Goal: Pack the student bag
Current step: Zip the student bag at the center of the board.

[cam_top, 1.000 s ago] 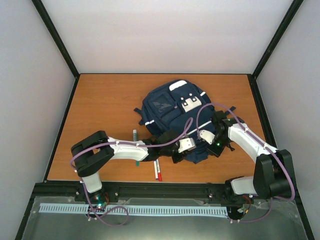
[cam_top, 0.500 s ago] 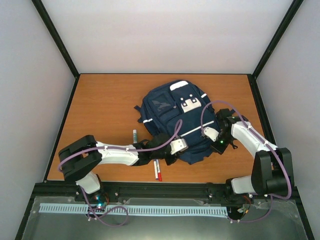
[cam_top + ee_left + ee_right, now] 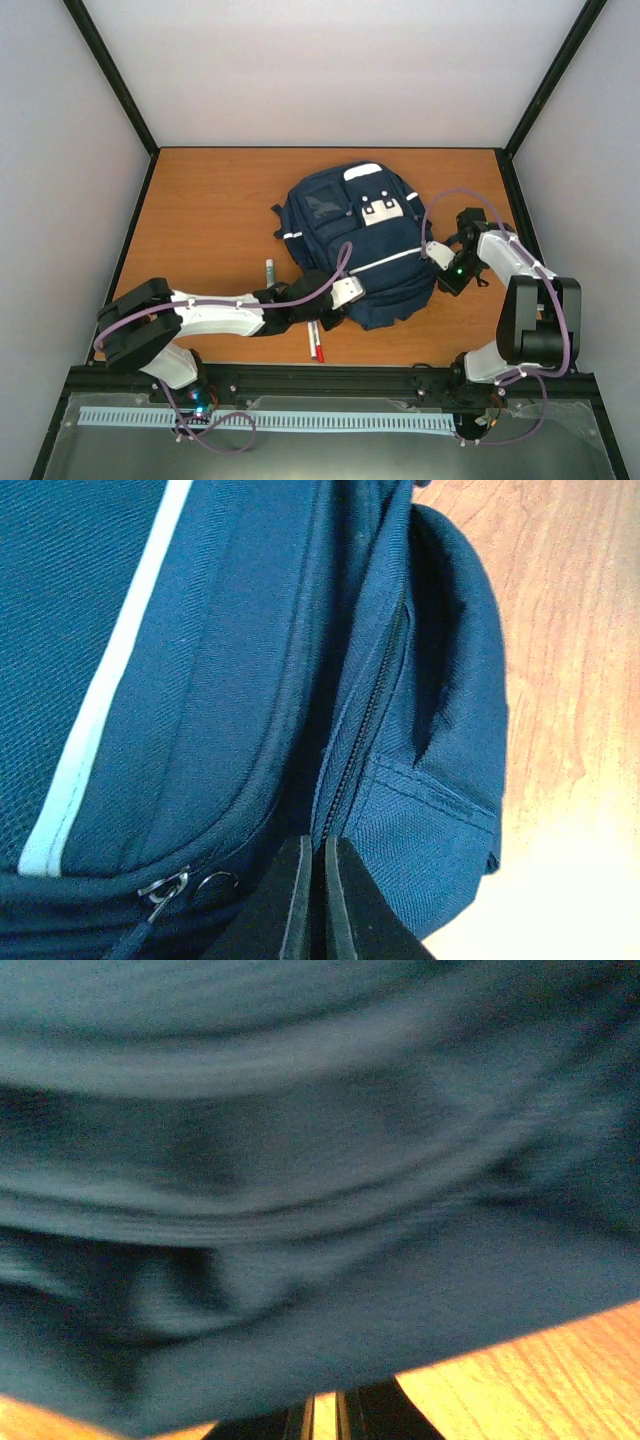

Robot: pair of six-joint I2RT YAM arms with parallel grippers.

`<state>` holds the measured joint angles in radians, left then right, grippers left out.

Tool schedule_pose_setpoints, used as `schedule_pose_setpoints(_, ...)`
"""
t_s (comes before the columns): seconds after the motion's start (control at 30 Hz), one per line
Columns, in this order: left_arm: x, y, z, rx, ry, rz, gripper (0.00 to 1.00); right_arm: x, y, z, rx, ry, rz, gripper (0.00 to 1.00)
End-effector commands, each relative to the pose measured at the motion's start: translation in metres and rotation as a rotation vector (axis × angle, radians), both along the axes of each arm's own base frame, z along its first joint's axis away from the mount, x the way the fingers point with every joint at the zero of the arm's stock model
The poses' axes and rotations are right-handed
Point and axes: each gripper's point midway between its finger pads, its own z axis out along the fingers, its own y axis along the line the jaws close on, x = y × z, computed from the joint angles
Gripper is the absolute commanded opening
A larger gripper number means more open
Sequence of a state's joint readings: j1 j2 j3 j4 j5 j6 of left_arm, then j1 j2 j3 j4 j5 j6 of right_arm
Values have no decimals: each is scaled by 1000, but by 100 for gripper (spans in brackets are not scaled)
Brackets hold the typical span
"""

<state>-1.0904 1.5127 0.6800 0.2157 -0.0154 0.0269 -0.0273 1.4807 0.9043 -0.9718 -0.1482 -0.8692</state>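
The student bag [image 3: 360, 245], navy with a white stripe and pale patches, lies flat on the wooden table [image 3: 200, 210]. My left gripper [image 3: 357, 300] is at its near left edge. In the left wrist view this gripper [image 3: 318, 855] is shut on the bag's fabric [image 3: 230, 680], right at the foot of a closed zip [image 3: 375, 710]. My right gripper [image 3: 442, 275] is at the bag's right edge. In the blurred right wrist view its fingers [image 3: 322, 1415] stand nearly together, with their tips hidden under a fold of the bag [image 3: 300, 1210].
A white pen with a red tip [image 3: 315, 342] lies on the table below the left wrist. A small white tube with a green cap [image 3: 270, 272] lies left of the bag. Black frame rails border the table on every side.
The bag has stayed in much the same place. The left arm has drawn back to the left. The right gripper has drawn back to the right with the bag's edge.
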Motion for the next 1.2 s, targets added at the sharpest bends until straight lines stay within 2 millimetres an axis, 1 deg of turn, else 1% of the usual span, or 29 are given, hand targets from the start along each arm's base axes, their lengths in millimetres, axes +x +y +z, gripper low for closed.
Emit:
schedule_pose_setpoints(0.0,12,39,-15,99,-2,150,3,8,-46,-6,-141,2,-42,3)
schedule_pose_setpoints(0.03,15,40,-16,101,-1,164,3,5,-45,-8,-138,2,-24,3)
schedule_pose_setpoints(0.1,24,46,-19,113,-9,216,1,3,-39,-3,-114,-50,15,3)
schedule_pose_setpoints(0.2,43,50,-16,100,-13,272,1,-8,-25,6,-56,-109,69,3)
schedule_pose_setpoints(0.33,81,60,-6,60,-26,361,1,-30,-5,11,-15,-105,110,3)
schedule_pose_setpoints(0.4,98,66,-1,71,-72,409,2,-40,9,12,3,-94,134,3)
schedule_pose_setpoints(0.43,105,68,3,81,-100,430,7,-44,16,14,15,-88,148,3)
schedule_pose_setpoints(0.5,111,65,8,85,-122,423,25,-46,27,17,52,-82,155,3)
schedule_pose_setpoints(0.53,108,60,10,75,-114,391,35,-46,30,19,68,-80,152,3)
schedule_pose_setpoints(0.57,102,53,13,52,-95,347,41,-45,32,20,77,-74,149,3)
schedule_pose_setpoints(0.63,89,41,24,-1,-58,270,48,-44,31,18,73,-64,144,3)
schedule_pose_setpoints(0.7,78,34,28,16,-57,223,54,-41,27,15,51,-68,142,3)
schedule_pose_setpoints(0.77,64,24,30,37,-75,160,56,-38,24,10,30,-71,142,3)
schedule_pose_setpoints(0.87,41,0,33,8,-64,35,58,-36,25,6,33,-66,138,3)
schedule_pose_setpoints(0.93,30,-18,35,1,-55,-24,58,-34,27,6,51,-56,130,3)
schedule_pose_setpoints(1.03,21,-42,37,-4,-56,-88,58,-32,30,4,63,-43,118,3)
schedule_pose_setpoints(1.17,21,-66,42,-18,-80,-136,58,-31,31,7,74,-44,115,3)
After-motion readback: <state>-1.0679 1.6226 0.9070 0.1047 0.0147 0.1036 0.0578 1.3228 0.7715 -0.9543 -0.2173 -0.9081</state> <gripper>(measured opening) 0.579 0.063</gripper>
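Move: The left gripper is shut at the zip edge on the student bag's near-left side; the bag's middle lies about 18 cm ahead of it, 5 cm right and some 3 cm lower. From that gripper, the red marker lies about 4 cm back and 6 cm left, the teal marker 2 cm ahead and 17 cm left, both 8 cm lower. The shut right gripper, at the near-right edge, has the bag's middle about 11 cm ahead, 20 cm left and 1 cm higher. Keep the left gripper shut on the zip edge and drag it about 8 cm forward and 5 cm left, turning counter-clockwise, then open it wide, let go and swing it back some 9 cm right and 6 cm back while rising, fingers open above the edge. Keep the right gripper shut on its edge, holding the zipper pull, and ease it about 3 cm back and left. ##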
